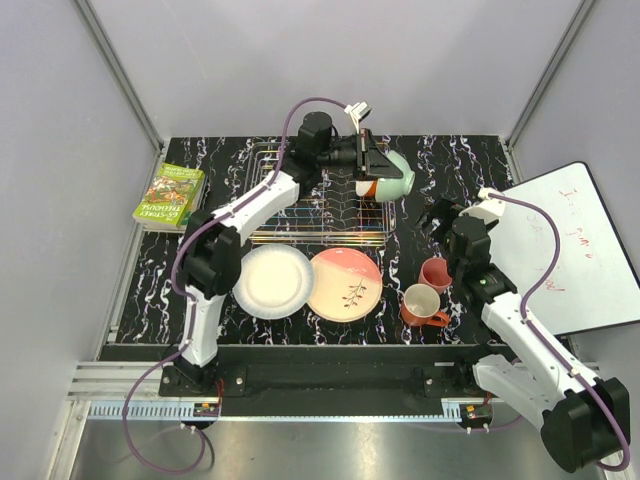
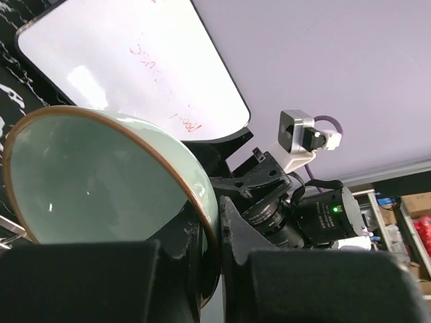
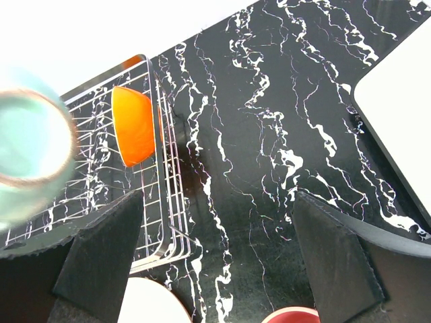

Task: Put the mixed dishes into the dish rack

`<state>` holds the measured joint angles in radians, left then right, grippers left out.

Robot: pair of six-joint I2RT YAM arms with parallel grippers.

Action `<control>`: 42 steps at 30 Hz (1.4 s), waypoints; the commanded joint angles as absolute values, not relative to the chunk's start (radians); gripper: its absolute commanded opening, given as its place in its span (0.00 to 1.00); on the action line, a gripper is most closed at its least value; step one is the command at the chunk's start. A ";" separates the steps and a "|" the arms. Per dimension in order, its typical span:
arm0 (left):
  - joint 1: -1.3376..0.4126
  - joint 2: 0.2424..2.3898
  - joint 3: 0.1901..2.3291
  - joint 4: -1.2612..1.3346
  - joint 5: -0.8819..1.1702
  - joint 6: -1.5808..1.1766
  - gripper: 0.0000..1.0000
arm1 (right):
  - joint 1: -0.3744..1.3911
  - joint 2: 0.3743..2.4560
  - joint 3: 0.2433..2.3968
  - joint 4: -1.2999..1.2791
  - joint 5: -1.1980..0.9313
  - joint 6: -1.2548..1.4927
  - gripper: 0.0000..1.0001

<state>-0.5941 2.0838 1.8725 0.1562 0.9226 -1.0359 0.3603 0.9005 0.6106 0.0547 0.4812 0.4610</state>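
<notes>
My left gripper (image 1: 376, 162) is shut on the rim of the pale green bowl (image 1: 398, 175), holding it tilted above the right end of the dish rack (image 1: 300, 205). In the left wrist view its fingers (image 2: 252, 232) pinch the bowl's brown-edged rim (image 2: 87, 182). An orange bowl (image 3: 133, 124) stands on edge inside the rack (image 3: 151, 202). In front of the rack lie the white plate (image 1: 273, 281) and the peach plate (image 1: 346, 284). The pink cup (image 1: 435, 272) and orange mug (image 1: 422, 305) stand to their right. My right gripper (image 1: 438, 216) hovers open over bare table (image 3: 215, 222).
A green book (image 1: 168, 195) lies at the table's left edge. A whiteboard (image 1: 565, 250) leans over the right edge. Grey walls close in the back and sides. The right arm's wrist camera (image 2: 316, 215) is to the right of the held bowl.
</notes>
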 commanded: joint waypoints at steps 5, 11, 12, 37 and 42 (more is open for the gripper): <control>-0.569 2.115 1.761 0.348 0.968 -1.150 0.00 | 0.368 0.891 0.614 0.069 0.512 0.453 1.00; -0.543 2.079 1.658 0.330 0.931 -1.098 0.00 | 0.368 0.902 0.612 0.069 0.508 0.456 1.00; -0.540 2.080 1.655 0.316 0.930 -1.092 0.00 | 0.368 0.905 0.614 0.069 0.506 0.456 1.00; -0.560 2.164 1.703 0.029 0.732 -0.785 0.09 | 0.368 0.928 0.615 0.061 0.488 0.466 1.00; -0.575 2.157 1.720 0.014 0.719 -0.779 0.39 | 0.368 0.925 0.617 0.061 0.485 0.471 1.00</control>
<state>-0.5640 2.1807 1.6531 -0.0090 0.7368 -0.8005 0.3603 0.9306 0.6090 0.0544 0.4774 0.4610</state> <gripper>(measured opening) 0.337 0.994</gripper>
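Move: The left hand already holds the green bowl by its rim above the rack's right end. The slot it is meant for lies some 22 cm below that hand, about 4 cm to its left and 1 cm ahead. The orange bowl stands in the rack roughly 12 cm beyond the slot. The pink plate lies about 15 cm nearer the base than the slot and 6 cm to its left. From the right hand, the slot is about 14 cm left, 5 cm ahead and 13 cm down. Still pinching the green bowl's rim, the left hand sets it down into the right end of the rack, on the near side of the orange bowl. It sinks about 18 cm, fast at first, then slows almost to a halt and eases down the rest while the right-pointing fingers tip downward some 20 degrees. At the bottom the fingers begin to open around the rim. ##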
